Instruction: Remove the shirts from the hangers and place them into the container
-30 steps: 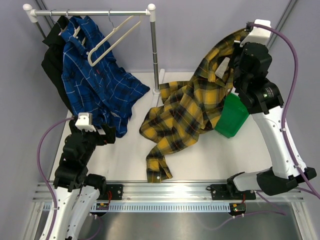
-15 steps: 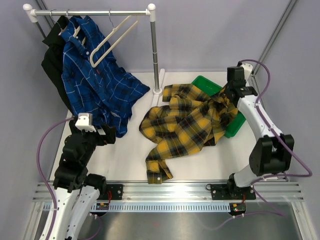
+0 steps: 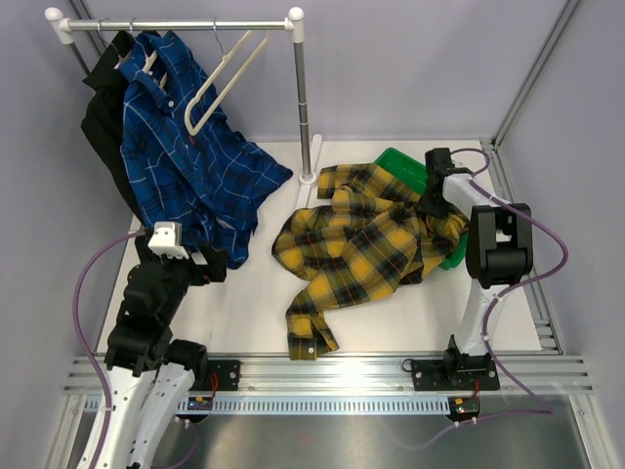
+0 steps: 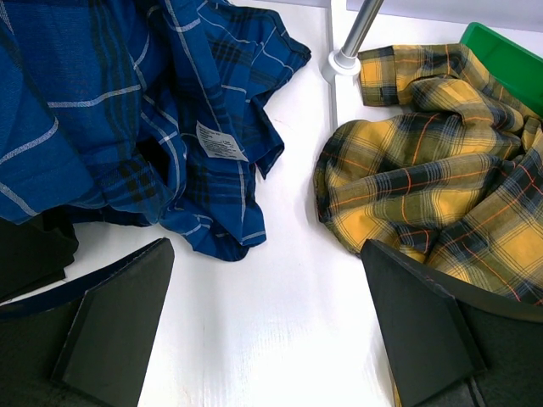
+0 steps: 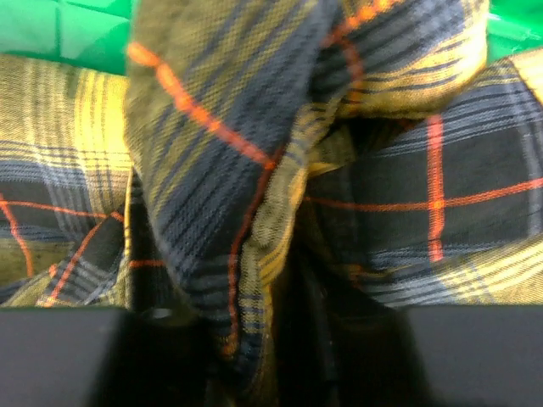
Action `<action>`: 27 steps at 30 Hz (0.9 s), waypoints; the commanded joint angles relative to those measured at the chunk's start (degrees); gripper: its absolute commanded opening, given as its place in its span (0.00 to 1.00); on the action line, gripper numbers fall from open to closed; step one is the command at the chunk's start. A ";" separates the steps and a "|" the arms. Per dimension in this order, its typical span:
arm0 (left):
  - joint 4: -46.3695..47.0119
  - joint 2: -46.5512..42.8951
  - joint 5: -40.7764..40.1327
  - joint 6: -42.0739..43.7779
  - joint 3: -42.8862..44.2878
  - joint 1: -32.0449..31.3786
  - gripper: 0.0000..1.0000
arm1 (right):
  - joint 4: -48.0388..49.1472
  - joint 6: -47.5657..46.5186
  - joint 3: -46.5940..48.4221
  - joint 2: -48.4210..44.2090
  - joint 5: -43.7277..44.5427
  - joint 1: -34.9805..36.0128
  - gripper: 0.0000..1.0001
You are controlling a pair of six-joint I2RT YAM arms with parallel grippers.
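Observation:
The yellow-and-grey plaid shirt (image 3: pixel 366 244) lies crumpled on the table, its right part draped over the green container (image 3: pixel 400 164). My right gripper (image 3: pixel 435 205) is down on that heap. In the right wrist view its jaws stand apart, open, with a loose fold of the plaid shirt (image 5: pixel 221 127) between them and the green container (image 5: pixel 68 34) behind. The blue checked shirt (image 3: pixel 186 166) and the black shirt (image 3: pixel 103 127) hang on the rail. An empty white hanger (image 3: pixel 220 93) dangles beside them. My left gripper (image 3: pixel 190 259) is open over bare table (image 4: pixel 267 322).
The metal rail (image 3: pixel 176 24) with white caps runs across the back left. Its upright post (image 3: pixel 305 107) stands between the blue shirt and the plaid one, its foot (image 4: pixel 339 61) on the table. A plaid sleeve (image 3: pixel 311 327) reaches towards the near edge.
My right arm has come down from high up with the plaid shirt, laying it over the container. Its jaws have parted. The left arm has not moved.

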 commanded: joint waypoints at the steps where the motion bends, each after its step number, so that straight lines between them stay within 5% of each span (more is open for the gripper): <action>1: 2.86 -0.48 -0.55 -0.34 -0.15 -0.43 0.99 | -2.27 0.58 2.51 -4.23 -1.32 0.23 0.44; 5: 2.77 -0.48 -0.55 -0.34 -0.15 -0.43 0.99 | -2.62 -1.70 2.42 -12.38 -1.49 0.32 0.76; 12: 2.69 -0.39 -0.72 -0.34 -0.06 -0.43 0.99 | -1.75 -7.06 -1.44 -26.99 0.79 8.30 0.96; 20: 2.42 -0.39 -1.16 -0.43 0.03 -0.43 0.99 | 4.93 -9.63 -11.11 -35.71 -2.55 27.72 0.99; 27: 2.33 -0.30 -1.25 -0.43 0.03 -0.43 0.99 | 4.32 -11.37 -8.74 -24.12 -0.78 44.94 0.99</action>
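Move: The right gripper is down in the container with a bunch of the yellow plaid shirt between its already parting fingers; the container's middle lies about 1 cm ahead and 2 cm left, just below. The shirt's spread-out part outside lies some 22 cm left and 7 cm back, with its cuff about 30 cm left and 28 cm back. The rack's foot is about 32 cm left and 8 cm ahead. From the left gripper, the spread part is roughly 16 cm ahead, 33 cm right and 21 cm below. Open the right gripper fully to let go of the bunched plaid shirt in the container, and lift it clear by about 20 cm. Then sweep it left some 26 cm and back 12 cm over the spread-out cloth, turning the hand about 45 degrees counter-clockwise and sinking again towards the end, fingers kept wide. ##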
